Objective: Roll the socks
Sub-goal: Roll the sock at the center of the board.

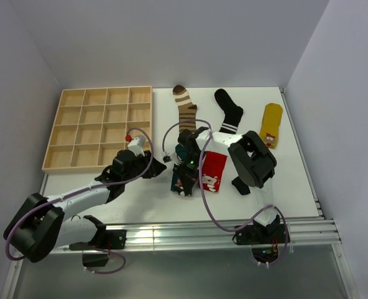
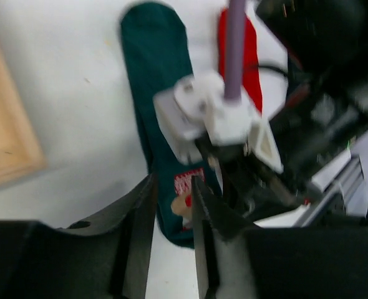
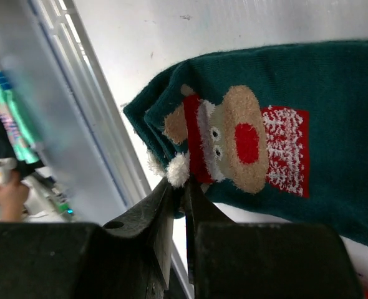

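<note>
A dark teal sock [image 1: 183,175] with a reindeer patch lies mid-table, and a red sock [image 1: 214,171] lies next to it on the right. My right gripper [image 3: 183,187] is shut on the teal sock's [image 3: 334,93] end, beside a white pom-pom. My left gripper [image 2: 171,190] hovers just left of that same end of the teal sock [image 2: 159,93]; its jaws are narrowly open with nothing between them. Further back lie a brown-cream striped sock [image 1: 185,109], a black sock with white bands [image 1: 229,112] and a yellow sock [image 1: 271,124]. A black sock [image 1: 240,185] lies partly under the right arm.
A wooden compartment tray [image 1: 151,118] fills the back left of the table. Metal rails [image 1: 190,233] run along the near edge. White walls close in the table at the back and on both sides. The right wrist and its purple cable [image 2: 234,50] hang close beside the left gripper.
</note>
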Robot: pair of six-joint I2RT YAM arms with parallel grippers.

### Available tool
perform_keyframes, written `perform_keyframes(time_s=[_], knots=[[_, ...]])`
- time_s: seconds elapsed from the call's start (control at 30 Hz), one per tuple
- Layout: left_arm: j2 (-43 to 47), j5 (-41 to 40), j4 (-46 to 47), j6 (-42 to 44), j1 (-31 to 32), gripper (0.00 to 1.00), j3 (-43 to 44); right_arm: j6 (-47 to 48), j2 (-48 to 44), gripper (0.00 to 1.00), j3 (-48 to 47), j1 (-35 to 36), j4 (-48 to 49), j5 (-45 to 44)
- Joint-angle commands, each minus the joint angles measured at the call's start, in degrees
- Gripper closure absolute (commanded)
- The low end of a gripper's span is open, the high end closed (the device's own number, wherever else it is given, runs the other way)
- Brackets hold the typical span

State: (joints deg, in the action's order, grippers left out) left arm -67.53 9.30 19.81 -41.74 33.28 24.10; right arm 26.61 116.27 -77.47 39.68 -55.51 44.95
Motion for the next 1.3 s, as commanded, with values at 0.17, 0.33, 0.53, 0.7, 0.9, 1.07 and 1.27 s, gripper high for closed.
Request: perform_keyframes(time_s=[0.17, 0.33, 0.53, 0.7, 0.9, 1.07, 1.27], knots=[[-2.9, 6.1, 15.7, 0.3, 6.2, 0.49, -6.0, 4.9, 5.4, 0.93, -5.9, -3.3, -9.4, 7.9], [-5.3, 7.6, 18.9, 1.6, 7.9, 0.42, -6.7, 4.9, 6.8, 0.93, -6.5, -3.8, -10.2, 8.3], [-8.9, 8.9, 24.8, 3.6, 9.3, 0.36, -7.3, 6.2, 9.2, 0.93, -8.0, -4.7, -13.0, 9.7], [-13.5, 11.4, 29.7, 3.7, 9.5, 0.35, -7.0, 7.1, 10.6, 0.93, -8.7, -5.2, -14.4, 10.5], [-18.7, 13.8, 34.1, 2.9, 9.5, 0.35, -7.0, 6.8, 11.5, 0.93, -8.7, -6.2, -14.3, 10.6], [-21.9, 14.7, 36.7, 1.8, 9.6, 0.36, -7.5, 6.0, 12.4, 0.94, -8.8, -7.0, -14.2, 10.8], [-23.3, 14.8, 37.2, 1.0, 9.5, 0.37, -7.8, 4.7, 13.0, 0.94, -8.8, -7.5, -13.3, 10.6]])
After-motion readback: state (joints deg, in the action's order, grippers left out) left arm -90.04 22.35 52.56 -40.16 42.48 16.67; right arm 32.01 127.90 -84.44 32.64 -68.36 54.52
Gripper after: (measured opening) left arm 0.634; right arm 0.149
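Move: The folded near end of the green sock lies about 8 cm back, 8 cm right and 8 cm below the left gripper. From the left gripper, the red sock's middle is some 19 cm right and 2 cm ahead, and the divided box's middle about 25 cm left and 18 cm ahead. The right gripper already pinches that green end, whose middle is about 2 cm to its left; the red sock's middle lies roughly 9 cm right and 10 cm ahead of it. Bring the left gripper back, right and down, about 6 cm each way, to the free left end of the green sock's fold, opening the fingers from a third to nearly two thirds and turning some 20 degrees clockwise, so they straddle the fold. Keep the right fingers shut on the fold almost in place, swinging their tips backward by about 15 degrees. ##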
